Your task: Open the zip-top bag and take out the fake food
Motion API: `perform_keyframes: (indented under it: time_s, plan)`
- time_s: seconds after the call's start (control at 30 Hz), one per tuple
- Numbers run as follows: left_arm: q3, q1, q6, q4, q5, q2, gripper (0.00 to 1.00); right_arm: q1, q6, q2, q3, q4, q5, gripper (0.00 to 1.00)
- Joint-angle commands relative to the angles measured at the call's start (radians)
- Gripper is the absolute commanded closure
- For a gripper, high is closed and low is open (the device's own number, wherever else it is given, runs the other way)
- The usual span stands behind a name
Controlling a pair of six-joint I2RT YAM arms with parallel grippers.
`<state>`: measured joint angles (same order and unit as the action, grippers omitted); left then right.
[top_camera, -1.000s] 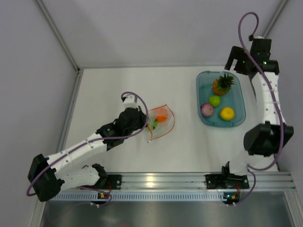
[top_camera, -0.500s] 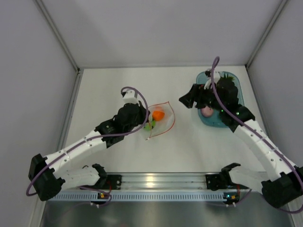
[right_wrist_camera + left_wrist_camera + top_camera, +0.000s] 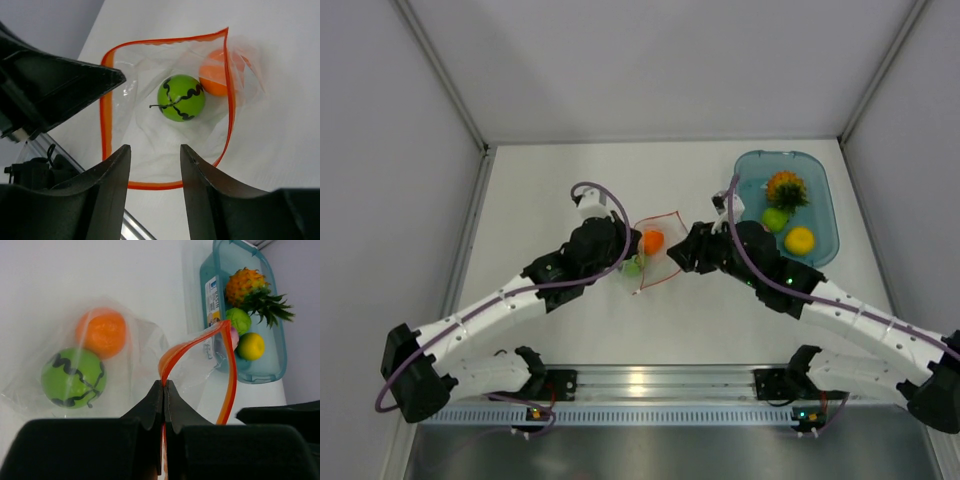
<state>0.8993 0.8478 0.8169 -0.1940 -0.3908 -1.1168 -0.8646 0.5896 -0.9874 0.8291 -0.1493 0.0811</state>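
The clear zip-top bag (image 3: 660, 258) lies mid-table with its mouth held wide. My left gripper (image 3: 165, 383) is shut on the orange-red zip strip (image 3: 195, 342) at the bag's left edge. Inside the bag are an orange ball (image 3: 215, 72) and a green ball with dark stripes (image 3: 181, 98). My right gripper (image 3: 155, 147) is open just in front of the bag's mouth, with nothing between its fingers. More fake food sits in the blue tub (image 3: 832, 200): a pineapple (image 3: 786, 188), a light green piece (image 3: 775, 219) and a yellow piece (image 3: 799, 240).
The tub stands at the back right, close behind my right arm (image 3: 820, 295). A metal rail (image 3: 650, 380) runs along the near table edge. Grey walls close in the left, back and right sides.
My right arm swung from over the tub across to the bag's mouth, and its jaws narrowed. My left gripper kept hold of the strip; the bag shifted slightly.
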Motion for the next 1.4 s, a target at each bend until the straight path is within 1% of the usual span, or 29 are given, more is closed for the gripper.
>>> perform_keyframes:
  time_s: [0.0, 0.13, 0.2, 0.3, 0.33, 0.4, 0.47, 0.53, 0.63, 0.73, 0.87, 0.93, 1.07, 1.17, 1.23, 1.37]
  plan:
    - [-0.022, 0.017, 0.065, 0.1, -0.023, 0.046, 1.0, -0.02, 0.082, -0.051, -0.002, 0.114, 0.095, 0.56]
    - [-0.063, 0.042, 0.097, 0.155, -0.045, 0.066, 1.0, -0.019, 0.104, -0.131, 0.011, 0.181, 0.112, 0.61]
    - [-0.069, 0.071, 0.111, 0.166, -0.065, 0.071, 1.0, -0.02, 0.118, -0.164, 0.034, 0.188, 0.115, 0.62]
    - [-0.088, 0.115, 0.136, 0.183, -0.12, 0.077, 1.0, -0.02, 0.147, -0.233, 0.06, 0.191, 0.131, 0.64]
    - [-0.094, 0.126, 0.142, 0.217, -0.138, 0.08, 1.0, -0.02, 0.16, -0.25, 0.067, 0.192, 0.137, 0.65]
    - [-0.105, 0.161, 0.154, 0.241, -0.186, 0.081, 1.0, -0.022, 0.196, -0.286, 0.058, 0.229, 0.137, 0.68]
    - [-0.112, 0.178, 0.165, 0.252, -0.213, 0.077, 1.0, -0.02, 0.245, -0.316, 0.051, 0.261, 0.143, 0.69]
    - [-0.114, 0.191, 0.174, 0.265, -0.22, 0.068, 1.0, -0.022, 0.294, -0.336, 0.03, 0.289, 0.146, 0.67]
    - [-0.111, 0.194, 0.182, 0.265, -0.226, 0.051, 1.0, -0.033, 0.325, -0.358, 0.005, 0.338, 0.152, 0.66]
    - [-0.117, 0.197, 0.198, 0.265, -0.247, 0.038, 1.0, -0.054, 0.323, -0.382, 0.018, 0.333, 0.161, 0.68]
    - [-0.132, 0.198, 0.251, 0.265, -0.289, 0.037, 1.0, -0.102, 0.343, -0.398, -0.016, 0.364, 0.215, 0.73]
    - [-0.14, 0.198, 0.266, 0.274, -0.301, 0.035, 1.0, -0.112, 0.352, -0.424, -0.019, 0.373, 0.214, 0.73]
    - [-0.145, 0.2, 0.303, 0.277, -0.322, 0.041, 1.0, -0.117, 0.335, -0.476, -0.028, 0.425, 0.162, 0.75]
    - [-0.135, 0.2, 0.303, 0.278, -0.318, 0.049, 1.0, -0.117, 0.319, -0.533, -0.019, 0.432, 0.144, 0.75]
    - [-0.134, 0.2, 0.3, 0.28, -0.31, 0.057, 1.0, -0.116, 0.308, -0.566, -0.019, 0.424, 0.151, 0.75]
    - [-0.137, 0.2, 0.278, 0.278, -0.303, 0.084, 1.0, -0.084, 0.271, -0.571, -0.034, 0.379, 0.189, 0.73]
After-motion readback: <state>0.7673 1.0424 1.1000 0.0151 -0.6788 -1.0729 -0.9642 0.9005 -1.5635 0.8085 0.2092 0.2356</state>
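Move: The green fake food lies in the bag roughly 4 cm ahead of the right gripper, 12 cm to its left and 16 cm lower. The orange fake food sits about 10 cm ahead, 8 cm left and equally low; the red-edged bag mouth is centred some 5 cm ahead, 5 cm left and 10 cm below. From the left gripper, which already pinches the mouth's edge, the green fake food is about 4 cm back, 2 cm left and 11 cm down. Lower the right gripper about 14 cm and carry it some 8 cm left through the bag mouth to the green fake food, edging forward early on. Tip its fingers about 15 degrees down and narrow them to roughly half their starting gap. Keep the left gripper pinched on the bag's edge, draw it some 4 cm back and left, ease it slightly forward-right again, and roll its left side down. ##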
